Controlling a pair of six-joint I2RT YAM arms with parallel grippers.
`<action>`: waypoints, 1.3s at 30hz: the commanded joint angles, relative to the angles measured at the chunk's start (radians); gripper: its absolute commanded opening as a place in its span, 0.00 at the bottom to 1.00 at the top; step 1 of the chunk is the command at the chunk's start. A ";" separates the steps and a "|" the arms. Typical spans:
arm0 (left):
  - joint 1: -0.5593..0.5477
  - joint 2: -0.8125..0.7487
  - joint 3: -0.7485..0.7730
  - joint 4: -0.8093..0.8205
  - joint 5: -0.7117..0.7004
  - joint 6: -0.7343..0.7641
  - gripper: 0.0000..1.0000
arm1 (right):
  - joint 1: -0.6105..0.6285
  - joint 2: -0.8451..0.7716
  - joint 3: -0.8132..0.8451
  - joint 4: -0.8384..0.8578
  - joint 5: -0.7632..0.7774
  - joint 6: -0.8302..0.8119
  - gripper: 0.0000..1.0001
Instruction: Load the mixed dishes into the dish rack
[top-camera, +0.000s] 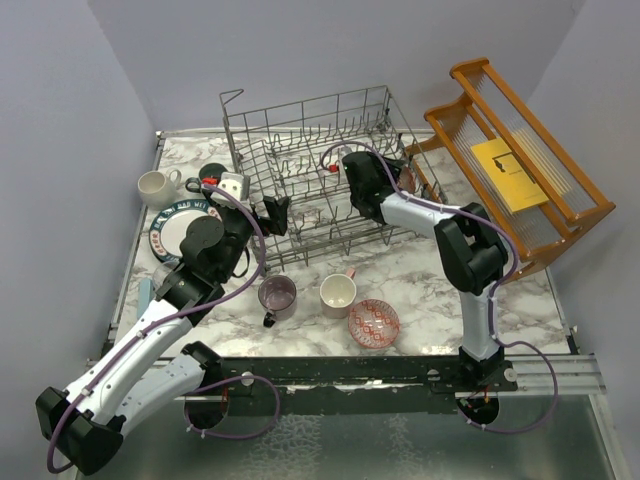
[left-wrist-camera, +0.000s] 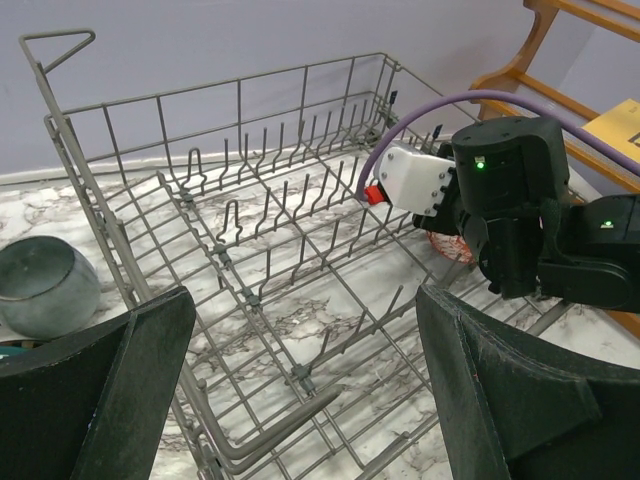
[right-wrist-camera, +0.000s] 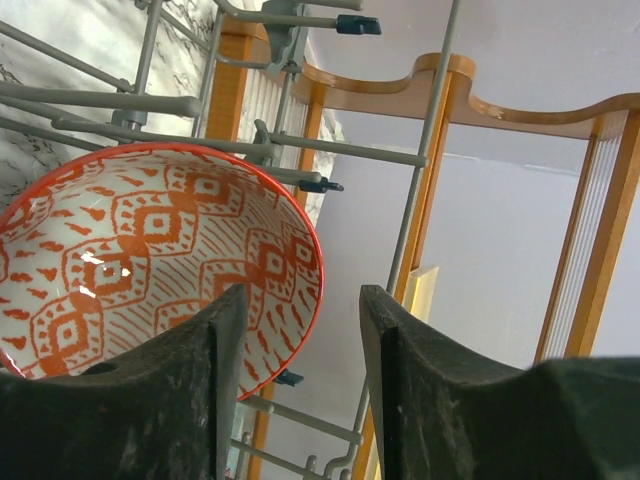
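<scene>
The grey wire dish rack (top-camera: 300, 130) stands at the back middle of the table. One red-and-white bowl (right-wrist-camera: 150, 260) stands on edge among its tines. My right gripper (right-wrist-camera: 302, 300) is open at that bowl: its rim lies just inside the left finger, with clear space to the right finger. My left gripper (left-wrist-camera: 305, 300) hangs wide open and holds nothing over the rack's near left corner. On the table in front sit a purple mug (top-camera: 276, 296), a cream mug (top-camera: 338, 292) and a second patterned bowl (top-camera: 373, 322). To the left are the plate (top-camera: 170, 232), a white mug (top-camera: 155, 187) and a grey-green mug (left-wrist-camera: 40, 285).
An orange-brown wooden slatted rack (top-camera: 520, 170) with a yellow card on it stands right of the wire rack, close to its right wall. The right arm (top-camera: 470, 250) reaches over the rack's front right side. Walls close in at the left and back.
</scene>
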 joint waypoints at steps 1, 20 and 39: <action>-0.005 0.001 0.021 0.039 0.026 -0.009 0.95 | -0.003 -0.004 0.053 -0.065 -0.025 0.060 0.50; -0.005 -0.006 0.025 0.045 0.047 -0.030 0.95 | -0.003 -0.139 0.135 -0.281 -0.167 0.189 0.69; -0.005 -0.035 0.018 0.074 0.096 -0.081 0.95 | -0.024 -0.206 0.317 -0.671 -0.705 0.529 0.75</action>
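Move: The red-patterned bowl already stands tilted in the dish rack, its rim between the right fingers. Its middle lies about 5 cm below the right hand, roughly 1 cm ahead and 1 cm to the right. The rack's right side wall is some 7 cm to that hand's right, 1 cm ahead and 4 cm lower; the rack's middle is about 13 cm left, 2 cm back and 9 cm down. From the left hand, the bowl lies some 19 cm ahead, 26 cm right and 22 cm below. Up and then left, away from the bowl: the right hand first stays almost in place as its already parted fingers open wider to either side of the rim. It then rises about 5 cm clear of the bowl and swings some 5 cm left and slightly back, rolling its left side up about 30 degrees so the fingers point more steeply down. ##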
